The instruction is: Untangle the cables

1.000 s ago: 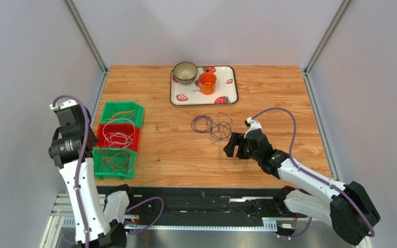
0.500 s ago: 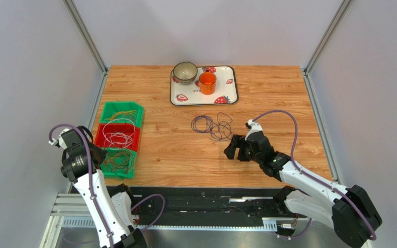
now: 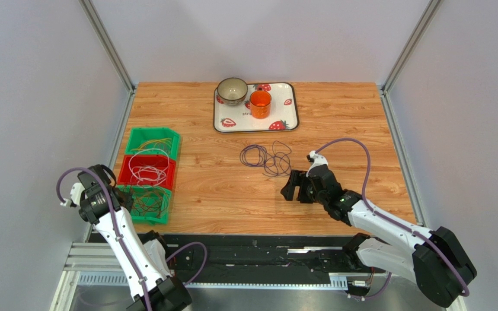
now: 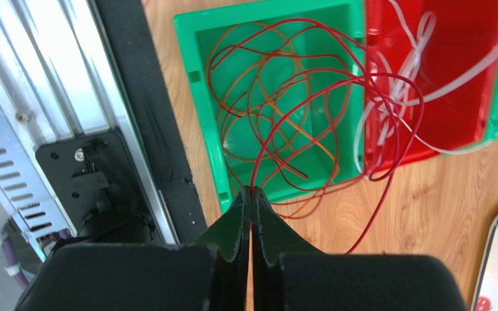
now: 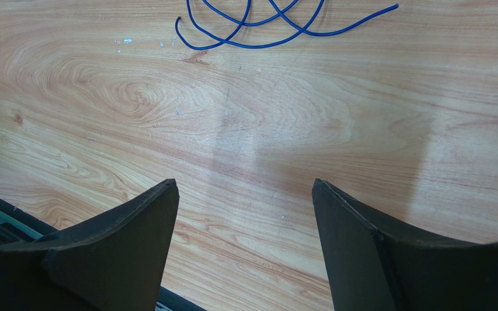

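Observation:
The cables lie sorted in three bins at the left. In the left wrist view, orange cables [image 4: 245, 97] and a red cable [image 4: 256, 172] coil in the near green bin [image 4: 190, 65], and white cables [image 4: 414, 58] lie in the red bin [image 4: 453, 97]. My left gripper [image 4: 252, 191] is shut on the red cable above the near green bin; the cable loops out over the rim. A purple cable [image 3: 264, 157] lies in loose loops mid-table. My right gripper [image 3: 292, 188] stands open, empty, just near of it; that cable's edge [image 5: 251, 26] shows ahead of the fingers.
A strawberry-print tray [image 3: 284, 116] at the back carries a bowl [image 3: 232, 91] and an orange cup [image 3: 260, 103]. The far green bin [image 3: 154, 141] holds yellowish cables. A black rail [image 3: 251, 249] runs along the table's near edge.
My left arm has swung down and toward the near edge, its gripper now above the near green bin, and its jaws finished closing on the red cable. The right arm has barely moved.

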`<act>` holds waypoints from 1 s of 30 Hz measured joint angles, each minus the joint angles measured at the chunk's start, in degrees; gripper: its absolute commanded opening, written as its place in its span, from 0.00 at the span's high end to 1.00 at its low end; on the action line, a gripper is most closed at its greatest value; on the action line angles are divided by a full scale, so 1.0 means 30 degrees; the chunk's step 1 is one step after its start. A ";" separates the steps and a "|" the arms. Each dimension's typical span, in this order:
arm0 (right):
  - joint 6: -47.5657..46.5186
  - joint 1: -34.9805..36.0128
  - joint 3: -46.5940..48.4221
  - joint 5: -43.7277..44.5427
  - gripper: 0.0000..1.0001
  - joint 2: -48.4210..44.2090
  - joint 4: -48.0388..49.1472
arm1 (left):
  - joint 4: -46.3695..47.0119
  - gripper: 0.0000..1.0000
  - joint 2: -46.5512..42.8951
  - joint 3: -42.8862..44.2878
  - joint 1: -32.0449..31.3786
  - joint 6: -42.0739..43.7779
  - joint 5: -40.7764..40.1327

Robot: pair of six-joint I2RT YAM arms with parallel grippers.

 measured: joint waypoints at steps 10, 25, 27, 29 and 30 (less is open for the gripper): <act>0.0189 0.0000 0.0138 0.0051 0.22 -0.0015 -0.0597 | 0.2091 0.37 0.2572 -0.1654 0.1639 -0.0532 0.2514; 0.0146 0.0000 0.4568 0.1472 0.20 -0.1027 -0.5107 | 0.1625 0.06 0.0189 0.0270 0.1712 0.0925 0.4000; 0.0160 0.0000 0.5661 0.1617 0.19 0.0576 -0.5537 | 0.1486 0.05 -0.0262 0.0597 0.1719 0.1479 0.4313; 0.0204 0.0000 0.6776 0.1756 0.19 0.2528 -0.5960 | 0.1392 0.05 -0.0648 0.0809 0.1719 0.2135 0.4743; 0.0211 0.0000 0.7475 0.1843 0.19 0.3592 -0.6273 | 0.1311 0.05 -0.0794 0.0882 0.1712 0.2433 0.4867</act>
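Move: My left hand pinches the end of the red cable near the near green box, whose middle lies some 5 cm ahead, about level sideways and 12 cm below; the red box is roughly 12 cm farther out than that box, in line with it. From my open right hand the blue cable lies about 12 cm ahead, 8 cm left and 6 cm down, and the tray some 32 cm ahead and 11 cm left. I dip my left hand about 3.5 cm, easing forward over the near green box, spread its fingers wide to let go of the red cable, then rise about 7 cm clear, tipping the fingers some 10 degrees more forward. Meanwhile my right hand, still open, lifts about 7 cm, then swings forward on the blue cable's side, starting to sink again and touching nothing. ##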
